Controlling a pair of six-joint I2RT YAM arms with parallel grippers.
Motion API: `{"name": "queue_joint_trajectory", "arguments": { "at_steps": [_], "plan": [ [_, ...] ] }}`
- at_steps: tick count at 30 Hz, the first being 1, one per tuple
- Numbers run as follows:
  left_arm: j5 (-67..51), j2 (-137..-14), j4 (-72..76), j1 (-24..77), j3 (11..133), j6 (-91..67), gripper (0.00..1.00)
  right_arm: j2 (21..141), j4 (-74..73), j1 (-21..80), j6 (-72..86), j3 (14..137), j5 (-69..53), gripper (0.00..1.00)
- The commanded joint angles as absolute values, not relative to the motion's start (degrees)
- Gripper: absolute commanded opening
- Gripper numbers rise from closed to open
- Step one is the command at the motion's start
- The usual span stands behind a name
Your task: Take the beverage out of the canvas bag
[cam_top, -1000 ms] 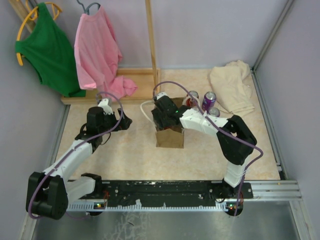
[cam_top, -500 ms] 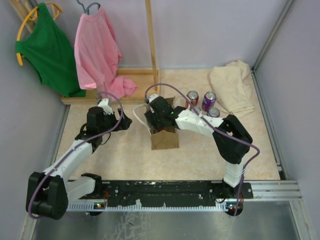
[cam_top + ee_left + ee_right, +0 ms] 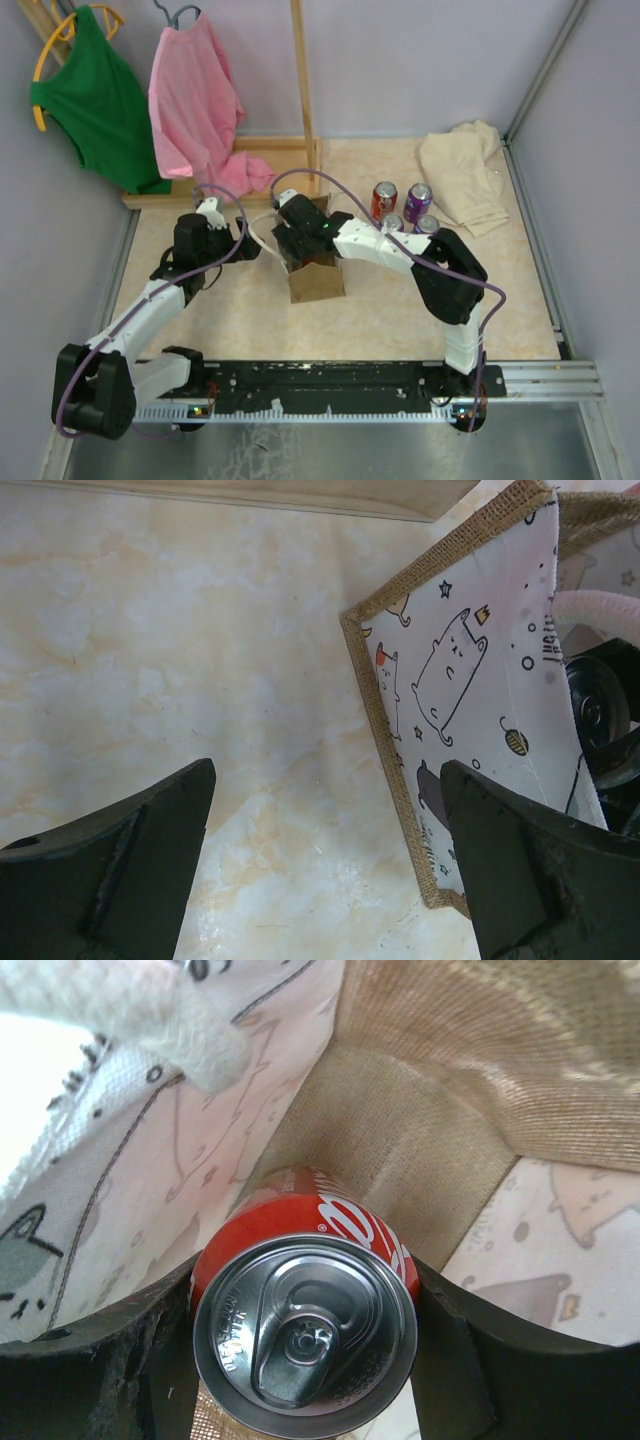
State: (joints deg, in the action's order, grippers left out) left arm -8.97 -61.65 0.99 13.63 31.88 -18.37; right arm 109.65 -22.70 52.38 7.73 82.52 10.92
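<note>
The canvas bag [image 3: 318, 284] stands mid-table, tan burlap with a cat-print lining [image 3: 455, 670] and a white handle [image 3: 150, 1010]. Inside it, the beverage, a red can [image 3: 305, 1330], appears top-on in the right wrist view. My right gripper [image 3: 300, 1295] reaches down into the bag's mouth and is shut on the can, one black finger on each side. From above, that gripper [image 3: 300, 245] hides the can. My left gripper [image 3: 327, 780] hovers open over bare table just left of the bag, its right finger [image 3: 510, 860] in front of the bag's wall.
Several drink cans, one red [image 3: 384, 197] and one purple [image 3: 418, 200], stand at the back right beside a cream cloth [image 3: 465, 175]. A wooden rack [image 3: 300, 80] at the back left holds a green garment [image 3: 95, 100] and a pink one [image 3: 195, 105].
My right arm has moved left, and the bag has shifted left with it toward my left gripper. The left arm has stayed put.
</note>
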Motion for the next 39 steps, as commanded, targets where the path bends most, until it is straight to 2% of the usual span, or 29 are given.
{"name": "queue_joint_trajectory", "arguments": {
  "at_steps": [1,18,27,33,39],
  "plan": [
    [-8.7,-60.2,1.2,14.1,31.8,-18.3,1.00,107.9,-20.7,52.5,7.4,88.7,15.0,0.00],
    [-8.3,-58.8,1.0,14.2,32.2,-18.0,1.00,101.4,-21.1,50.8,2.8,96.7,17.9,0.00],
    [-8.8,-59.7,1.7,14.2,32.4,-18.3,1.00,91.8,-23.2,50.0,-1.9,102.6,24.6,0.00],
    [-9.2,-59.7,2.3,14.2,31.9,-18.6,1.00,81.4,-18.7,48.2,-4.9,98.9,34.0,0.00],
    [-9.1,-59.6,2.3,14.2,31.8,-18.5,1.00,74.6,-23.0,42.0,-1.4,92.6,40.0,0.00]
  ]
}}
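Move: The right hand is inside the canvas bag and already grips the last red can, whose middle sits about 3 cm below it; the bag's middle lies some 3 cm to its right. Of the cans already out, the standing red can is about 19 cm to the right and 9 cm farther out, and the near purple can about 20 cm right and 3 cm farther out, both some 3 cm lower. From the left hand, the standing red can lies roughly 28 cm right, 9 cm ahead and 7 cm below. Keeping its grip on the last red can, the right hand draws it up out of the canvas bag, slowly and slightly forward at first, then fast, for about 33 cm in all. Once well up it also swings some 14 cm to the right, off the bag and across to the side where the other cans stand, the fingers tipping up by nearly 40 degrees towards level and the wrist turning clockwise. ##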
